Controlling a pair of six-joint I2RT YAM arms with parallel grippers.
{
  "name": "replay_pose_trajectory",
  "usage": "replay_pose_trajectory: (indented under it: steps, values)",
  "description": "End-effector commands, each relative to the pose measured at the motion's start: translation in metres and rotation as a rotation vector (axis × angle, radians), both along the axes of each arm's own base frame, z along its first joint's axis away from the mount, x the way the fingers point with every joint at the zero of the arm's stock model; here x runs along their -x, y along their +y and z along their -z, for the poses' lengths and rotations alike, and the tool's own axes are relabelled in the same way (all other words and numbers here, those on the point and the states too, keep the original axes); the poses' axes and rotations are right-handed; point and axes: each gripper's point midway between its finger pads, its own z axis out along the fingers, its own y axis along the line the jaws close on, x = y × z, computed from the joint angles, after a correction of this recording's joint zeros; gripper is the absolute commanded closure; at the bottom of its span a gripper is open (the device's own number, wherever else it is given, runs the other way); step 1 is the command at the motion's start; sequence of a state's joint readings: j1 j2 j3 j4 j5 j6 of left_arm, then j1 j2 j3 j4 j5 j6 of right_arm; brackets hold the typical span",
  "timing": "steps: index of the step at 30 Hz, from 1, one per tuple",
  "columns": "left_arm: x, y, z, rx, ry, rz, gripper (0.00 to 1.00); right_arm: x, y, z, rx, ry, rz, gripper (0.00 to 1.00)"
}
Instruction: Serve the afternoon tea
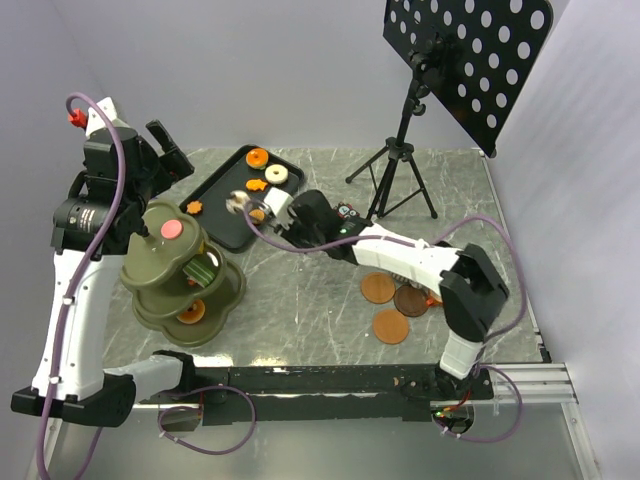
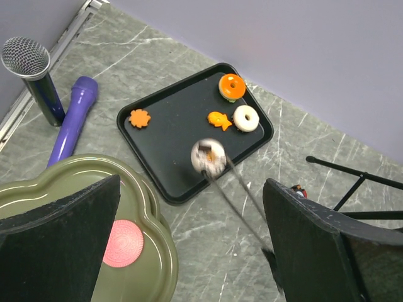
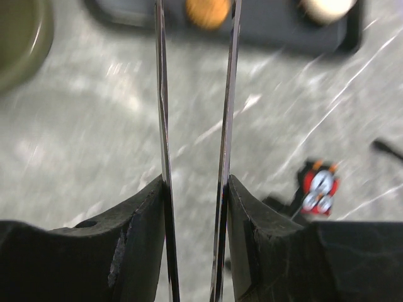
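My right gripper (image 3: pixel 195 189) is shut on thin metal tongs (image 3: pixel 162 126), both arms pressed between its pads. The tongs' tips pinch a white-and-brown pastry (image 2: pixel 208 155) just above the near edge of the black tray (image 2: pixel 170 126). On the tray lie an orange donut (image 2: pixel 232 86), a white donut (image 2: pixel 245 117), an orange fish pastry (image 2: pixel 218 119) and an orange flower pastry (image 2: pixel 139 118). A pink cookie (image 2: pixel 123 243) sits on the top tier of the green tiered stand (image 1: pixel 228 288). My left gripper (image 2: pixel 192 189) hangs open above the stand, holding nothing. Three brown-orange saucers (image 1: pixel 378 288) lie at the right.
A purple microphone (image 2: pixel 72 126) and a grey-headed one (image 2: pixel 31 69) lie left of the tray. A tripod music stand (image 1: pixel 405 140) rises at the back right. A small red-and-white object (image 3: pixel 320 185) sits near its foot. The stand's lower tiers hold a green pastry (image 1: pixel 203 270) and an orange one (image 1: pixel 191 314).
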State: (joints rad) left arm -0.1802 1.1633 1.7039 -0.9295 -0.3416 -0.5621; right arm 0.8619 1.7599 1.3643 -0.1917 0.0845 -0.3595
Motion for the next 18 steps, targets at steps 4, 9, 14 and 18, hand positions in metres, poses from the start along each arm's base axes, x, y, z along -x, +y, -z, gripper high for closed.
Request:
replay_pose_trajectory:
  steps: [4, 9, 14, 18]
  values:
    - [-0.002, 0.006, -0.009, 0.018, -0.030, -0.047, 0.00, 0.052, -0.022, -0.021, -0.061, 0.076, -0.080, 0.84]
    - [-0.009, 0.005, -0.004, 0.013, -0.023, -0.044, 0.00, 0.079, -0.026, -0.018, -0.029, 0.107, -0.156, 0.84]
    - [-0.006, 0.009, -0.007, 0.011, -0.048, -0.057, 0.00, 0.102, -0.025, -0.002, 0.067, 0.117, -0.216, 0.85]
    - [-0.002, 0.020, -0.016, -0.019, -0.065, -0.094, 0.00, 0.116, -0.022, 0.000, 0.070, 0.132, -0.249, 0.86]
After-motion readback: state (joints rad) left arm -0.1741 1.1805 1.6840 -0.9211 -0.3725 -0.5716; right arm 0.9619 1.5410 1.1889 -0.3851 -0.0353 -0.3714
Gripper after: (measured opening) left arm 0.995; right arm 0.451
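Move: The right hand's closed tongs already hold the white-and-brown donut, about 9 cm ahead, 11 cm left and 9 cm below. The tiered stand it is bound for lies some 24 cm left, 13 cm back and 10 cm below. The tray's middle is about 13 cm ahead and 12 cm left, the round orange cookie 8 cm ahead and 9 cm left, both roughly 17 cm down. From the left hand the stand is about 7 cm left, 5 cm back, 32 cm down. The tongs keep their pinch on the donut, the right fingers still gripping the handles, as the right hand draws quickly back about 10 cm, almost level, carrying the donut from above the tray towards the tiered stand's near side. The hand turns some 10 degrees counter-clockwise, swinging the tong tips left, and its fingers tip down slightly. ##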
